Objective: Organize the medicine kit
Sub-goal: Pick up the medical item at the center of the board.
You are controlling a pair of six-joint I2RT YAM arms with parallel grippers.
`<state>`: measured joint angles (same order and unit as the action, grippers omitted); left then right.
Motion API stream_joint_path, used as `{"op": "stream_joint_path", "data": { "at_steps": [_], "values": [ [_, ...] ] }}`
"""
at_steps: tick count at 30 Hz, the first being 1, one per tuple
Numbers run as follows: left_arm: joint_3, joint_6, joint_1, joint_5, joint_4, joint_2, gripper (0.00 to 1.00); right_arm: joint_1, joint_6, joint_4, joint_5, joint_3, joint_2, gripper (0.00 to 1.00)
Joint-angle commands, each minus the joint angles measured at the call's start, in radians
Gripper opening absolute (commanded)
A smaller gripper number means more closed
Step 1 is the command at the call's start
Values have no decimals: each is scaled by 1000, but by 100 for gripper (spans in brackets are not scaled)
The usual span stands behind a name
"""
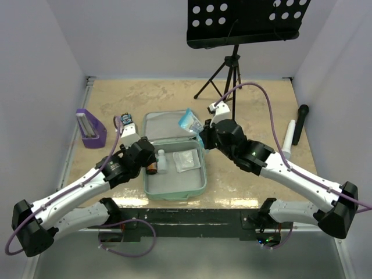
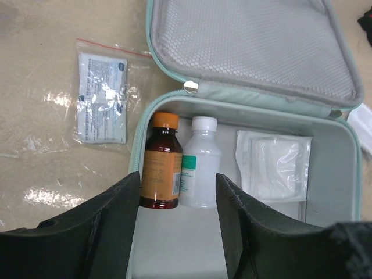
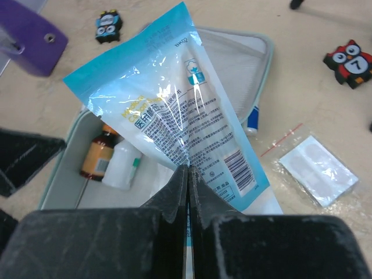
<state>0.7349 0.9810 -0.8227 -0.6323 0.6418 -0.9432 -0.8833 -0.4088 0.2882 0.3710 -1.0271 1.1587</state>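
Observation:
The medicine kit [image 1: 174, 196] lies open mid-table, a mint-green case with its lid [image 1: 168, 125] folded back. Inside it an amber bottle [image 2: 161, 168] and a white bottle [image 2: 200, 168] lie side by side at the left, with a gauze packet [image 2: 273, 165] to their right. My left gripper [image 2: 178, 177] hovers open over the case's left side, nothing between its fingers. At the kit's far right corner my right gripper [image 3: 187, 168] is shut on the lower edge of a blue-and-white pouch [image 3: 174, 99], holding it above the case.
A zip bag with a sachet [image 2: 102, 99] lies left of the kit, and another zip bag [image 3: 317, 168] lies to its right. A purple stand [image 1: 90, 128] is at far left. Owl tags [image 3: 349, 61], a white tube [image 1: 289, 136], a black microphone [image 1: 301, 123] and a tripod [image 1: 229, 70] lie around.

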Motion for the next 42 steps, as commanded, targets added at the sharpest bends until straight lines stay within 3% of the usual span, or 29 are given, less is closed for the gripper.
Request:
{"op": "stream_joint_path", "data": {
  "at_steps": [1,7,11,17,23,26,29,34,39,42],
  "values": [
    [64,51,37,-44,62,60,59,-38,109,-23,-133,22,-27,0],
    [70,104,69,-29,96,112,57,-92,160,-27,-315,38,-42,0],
    [-9,59,69,3,-61,233,58,-85,127,-70,-502,27,-67,0],
    [-147,-114,68,39,-335,572,93,84,62,-96,-821,21,1,0],
    [-235,-381,68,330,-596,702,97,158,-59,-271,-1179,48,7,0],
    [-270,-418,69,486,-720,683,99,158,-229,-534,-1308,117,-31,0],
    [-302,-427,69,601,-842,649,100,159,-262,-590,-1321,127,-57,0],
    [-325,-439,69,675,-988,661,100,162,-292,-623,-1331,131,-91,0],
    [-284,-519,69,658,-962,708,100,164,-338,-710,-1389,168,-122,0],
    [-258,-571,68,695,-967,730,100,167,-497,-904,-1498,225,-90,0]
  ]
}}
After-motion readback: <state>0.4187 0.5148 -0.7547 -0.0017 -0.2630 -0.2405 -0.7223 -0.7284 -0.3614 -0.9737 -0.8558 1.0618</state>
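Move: My closed right fingers still hold the blue medical packet; its middle is about 4 cm ahead of them and 4 cm left. From my half-open left hand that packet lies roughly 9 cm ahead, 19 cm right and 10 cm higher. The brown bottle is 5 cm ahead of my left hand, 2 cm right and 9 cm below; the white bottle lies 4 cm right of it. The kit tray's middle is some 20 cm below my right hand, 11 cm left. I lift my left hand about 21 cm off the bottles, drawing it back some 7 cm, opening its fingers fully and swinging them clockwise and up out of their downward slant to face the packet. Meanwhile my right hand keeps its pinch and brings the packet back about 16 cm, then also up, and somewhat left over the tray, turning some 65 degrees counter-clockwise to offer the free end to my left fingers. ##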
